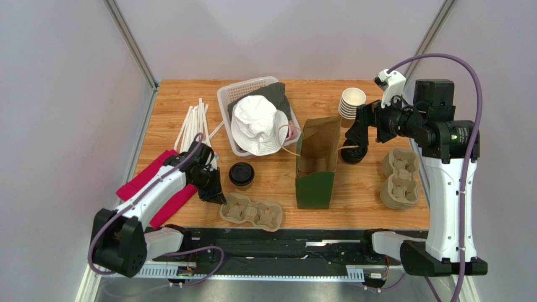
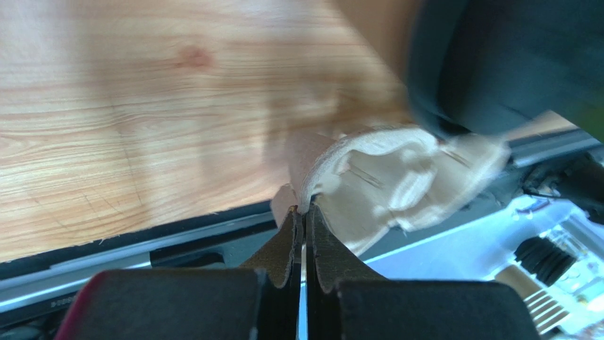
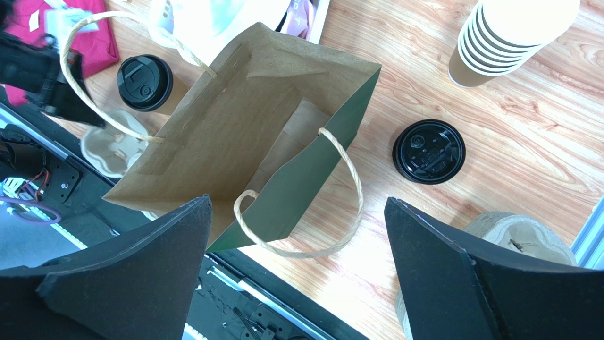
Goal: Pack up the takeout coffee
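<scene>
The takeout coffee [image 1: 241,174], a brown cup with a black lid, stands on the table left of the open green-and-kraft paper bag [image 1: 318,163]. The right wrist view shows the coffee [image 3: 145,83] beside the bag's mouth [image 3: 241,134]. My left gripper [image 1: 214,192] is shut on the left rim of a pulp cup carrier [image 1: 252,212] lying in front of the coffee. In the left wrist view the gripper [image 2: 305,209] pinches the carrier's thin edge [image 2: 383,177]. My right gripper [image 1: 353,135] hovers open to the right of the bag. In its own view the gripper [image 3: 298,204] holds nothing.
A pile of black lids [image 3: 429,151] lies right of the bag, and a stack of lidless cups [image 1: 352,102] stands behind it. More pulp carriers [image 1: 400,178] are stacked at the right edge. A basket [image 1: 225,100] with a white hat, paper straws [image 1: 195,123] and a red cloth [image 1: 157,185] lie on the left.
</scene>
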Robot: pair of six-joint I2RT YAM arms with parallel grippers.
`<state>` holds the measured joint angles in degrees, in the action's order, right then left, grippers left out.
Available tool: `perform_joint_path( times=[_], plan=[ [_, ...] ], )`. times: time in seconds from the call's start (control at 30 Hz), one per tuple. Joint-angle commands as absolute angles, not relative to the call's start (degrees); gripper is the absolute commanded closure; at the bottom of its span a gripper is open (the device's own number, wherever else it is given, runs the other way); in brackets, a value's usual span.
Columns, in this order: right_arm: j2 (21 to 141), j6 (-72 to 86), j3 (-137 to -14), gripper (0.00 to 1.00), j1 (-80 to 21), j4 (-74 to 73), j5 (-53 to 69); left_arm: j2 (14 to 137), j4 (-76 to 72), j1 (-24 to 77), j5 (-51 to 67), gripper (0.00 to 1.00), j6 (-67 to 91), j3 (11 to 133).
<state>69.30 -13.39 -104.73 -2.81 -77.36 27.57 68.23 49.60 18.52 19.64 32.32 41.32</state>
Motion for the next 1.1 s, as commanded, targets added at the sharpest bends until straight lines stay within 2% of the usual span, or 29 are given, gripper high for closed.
perform_joint_path(
  times=[0.0, 0.23, 0.43, 0.6, 0.83, 1.07],
  plan=[
    [66.5, -13.9, -106.8, 0.01, -2.5, -77.3, 30.8, 58.6, 55.1, 20.2, 21.0, 1.00, 26.1, 49.1],
    [66.1, -5.5, -105.6, 0.00, -3.7, -69.8, 42.1, 52.6, 66.2, 20.7, 23.8, 1.00, 8.5, 65.3],
    [67.2, -0.8, -104.8, 0.00, -12.1, -63.7, 44.5, 51.9, 73.2, 20.7, 31.0, 1.00, -5.9, 83.2],
    [69.9, -0.4, -107.1, 0.00, -25.4, -58.5, 40.8, 55.4, 75.2, 20.7, 40.1, 1.00, -4.6, 91.9],
    [74.8, -8.5, -109.2, 0.02, -43.2, -57.4, 31.8, 57.2, 66.3, 20.7, 46.0, 1.00, 1.6, 98.8],
    [76.7, -14.0, -108.6, 0.08, -51.8, -57.5, 27.5, 56.7, 61.4, 20.7, 50.9, 1.00, 3.1, 99.3]
  ],
)
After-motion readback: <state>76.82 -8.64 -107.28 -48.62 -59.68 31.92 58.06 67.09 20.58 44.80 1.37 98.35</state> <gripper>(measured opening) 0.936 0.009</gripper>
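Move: The left fingers already pinch the left end of the cup carrier; its middle lies about 9 cm right, 3 cm back and slightly below. The lidded coffee stands about 7 cm right and 8 cm ahead of the left hand, the paper bag 30 cm right and 10 cm ahead. From the raised, open right hand the carrier is some 32 cm left, 10 cm back and 32 cm below, the bag 11 cm left, 3 cm ahead and 22 cm below. Left, still pinching the carrier, lifts it about 35 cm, tilting; open right swings 20 cm left toward it. ##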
